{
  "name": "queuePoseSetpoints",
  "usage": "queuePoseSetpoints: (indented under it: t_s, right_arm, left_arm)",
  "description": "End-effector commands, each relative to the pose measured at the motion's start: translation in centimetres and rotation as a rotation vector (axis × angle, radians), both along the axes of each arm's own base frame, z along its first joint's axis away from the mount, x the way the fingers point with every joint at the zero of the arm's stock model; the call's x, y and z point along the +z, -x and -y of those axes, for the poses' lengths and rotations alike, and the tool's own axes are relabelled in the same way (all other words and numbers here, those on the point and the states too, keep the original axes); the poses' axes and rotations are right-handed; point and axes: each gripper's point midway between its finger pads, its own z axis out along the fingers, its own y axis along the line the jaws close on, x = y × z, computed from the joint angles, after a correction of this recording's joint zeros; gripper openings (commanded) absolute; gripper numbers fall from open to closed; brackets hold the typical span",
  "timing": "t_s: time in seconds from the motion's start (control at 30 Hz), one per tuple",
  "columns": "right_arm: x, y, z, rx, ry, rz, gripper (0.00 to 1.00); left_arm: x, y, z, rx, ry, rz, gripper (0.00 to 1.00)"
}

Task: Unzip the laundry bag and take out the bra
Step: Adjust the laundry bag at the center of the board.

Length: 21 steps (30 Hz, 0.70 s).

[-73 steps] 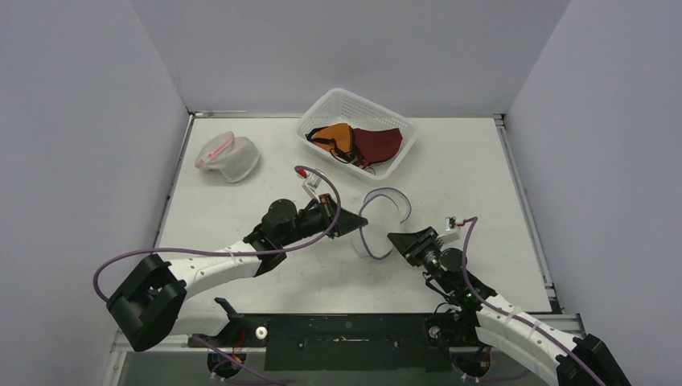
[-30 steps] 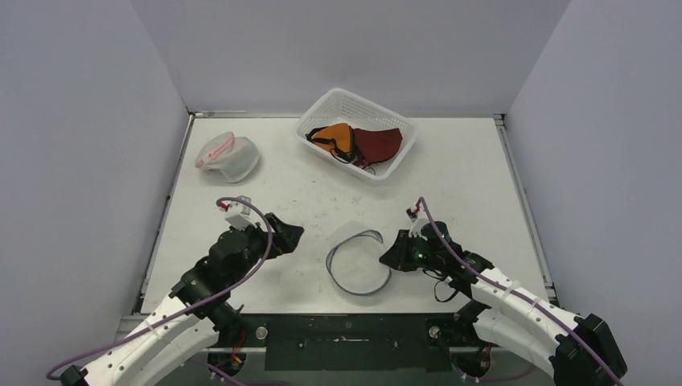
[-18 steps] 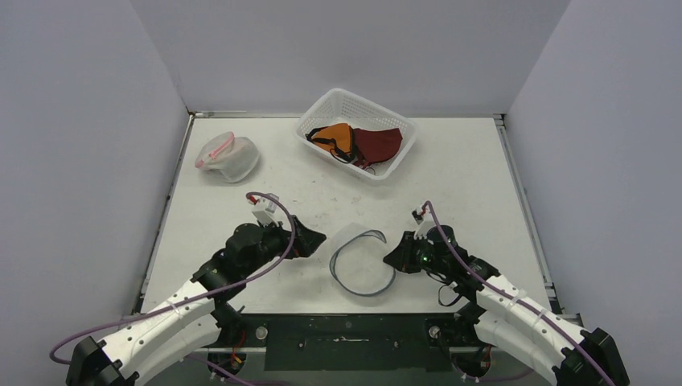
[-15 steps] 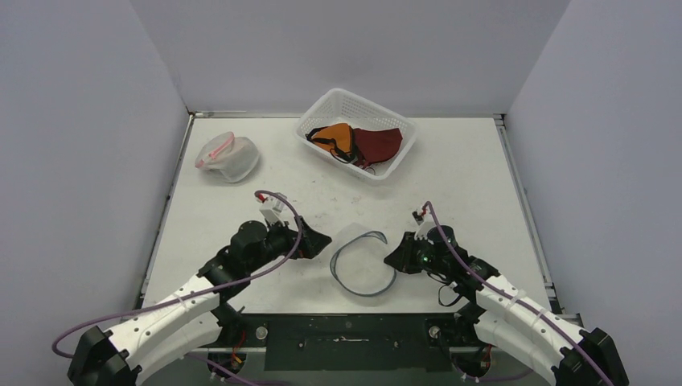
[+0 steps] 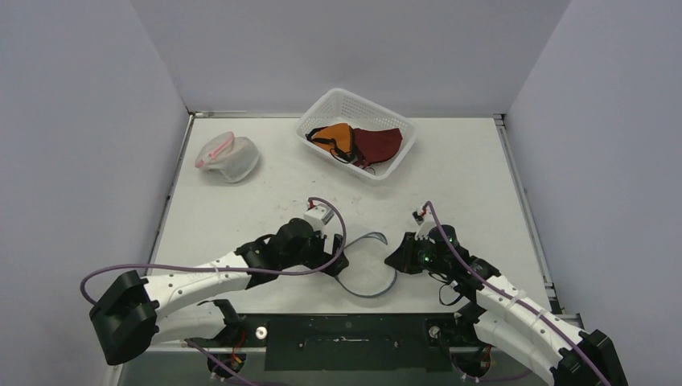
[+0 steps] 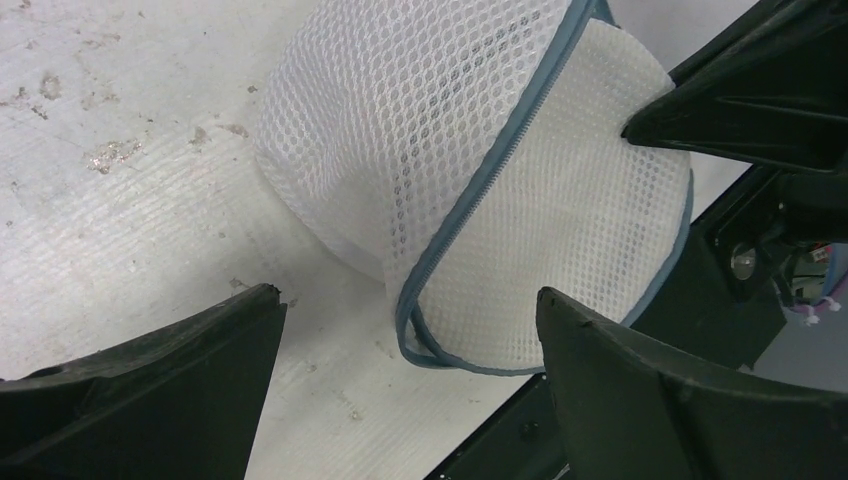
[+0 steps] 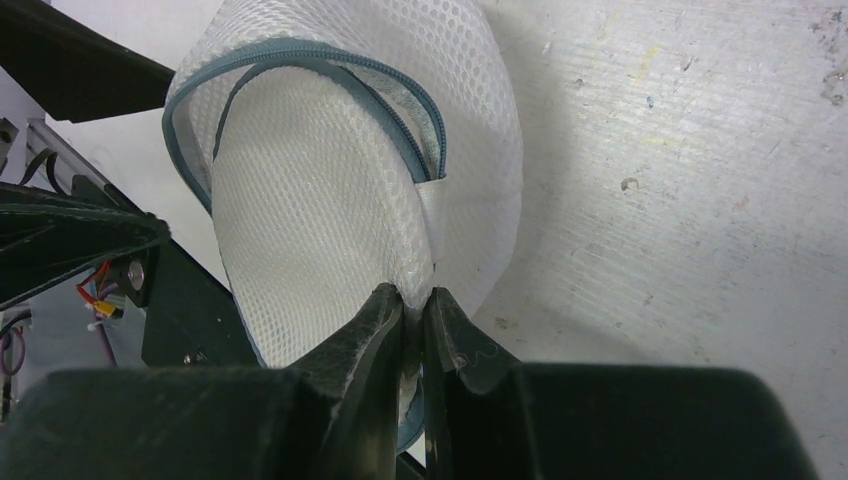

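A white mesh laundry bag with a blue-grey zipper lies near the table's front edge, between my two grippers. My right gripper is shut on a fold of the bag's mesh at its right side. In the right wrist view the zipper tracks stand apart and the mouth gapes; only white mesh shows inside. My left gripper is open at the bag's left edge, with the zipper's lower bend between its fingers. An orange bra and a dark red bra lie in the basket.
The white plastic basket stands at the back centre. A second mesh bag with pink trim sits at the back left. The table's dark front rail runs just below the bag. Walls close in both sides.
My left arm has come down and back toward me, bringing its open gripper up to the bag's left edge. The right gripper has closed further, turned and come down a little.
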Motion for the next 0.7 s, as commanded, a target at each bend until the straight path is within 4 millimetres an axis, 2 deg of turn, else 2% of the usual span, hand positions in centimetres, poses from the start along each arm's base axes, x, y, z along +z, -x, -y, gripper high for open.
queuePoseSetpoints:
  t_s: [0.0,0.27,0.33,0.47,0.6,0.67]
  right_arm:
    - [1.4,-0.6,-0.5,0.015,-0.037,0.045,0.05]
    - [1.7,-0.4,-0.8,0.021,-0.07,0.042,0.05]
    - [1.6,-0.3,-0.9,0.024,-0.079,0.038,0.05]
    - [2.0,-0.3,-1.4,0.028,-0.12,0.036,0.05]
    - [3.1,-0.1,-2.0,0.02,-0.192,0.03,0.05]
    - [4.3,-0.3,-2.4,0.012,-0.249,0.051,0.05]
  left_arm:
    - [0.1,-0.9,0.9,-0.026,-0.058,0.022,0.94]
    - [-1.8,-0.1,2.4,-0.076,-0.044,-0.053,0.7]
    - [-2.2,0.3,2.7,-0.09,-0.025,-0.072,0.61]
    - [-1.6,0.7,3.7,-0.103,0.061,-0.079,0.31]
    - [0.0,1.6,4.5,-0.116,0.175,-0.105,0.16]
    - [1.1,2.2,5.0,-0.127,0.237,-0.126,0.09]
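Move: Just below the left hand's open fingers lies the left edge of the laundry bag's open mouth, about 4 cm down, 2 cm to the right and 1 cm back. From that hand the bag's far rim is some 5 cm ahead and 5 cm right, its near rim roughly 8 cm back and 5 cm right. The right rim, already pinched by the right hand, is about 10 cm right and 2 cm back. From the right hand the left edge lies some 10 cm left and 1 cm back. Sinking about 4 cm onto the left edge of the laundry bag's mouth, the left hand then eases some 2 cm to the right and slightly back, its fingers going from wide open to nearly shut and pinching the blue-taped rim between the tips. The right hand keeps its pinch on the opposite rim, shifting barely a centimetre. ##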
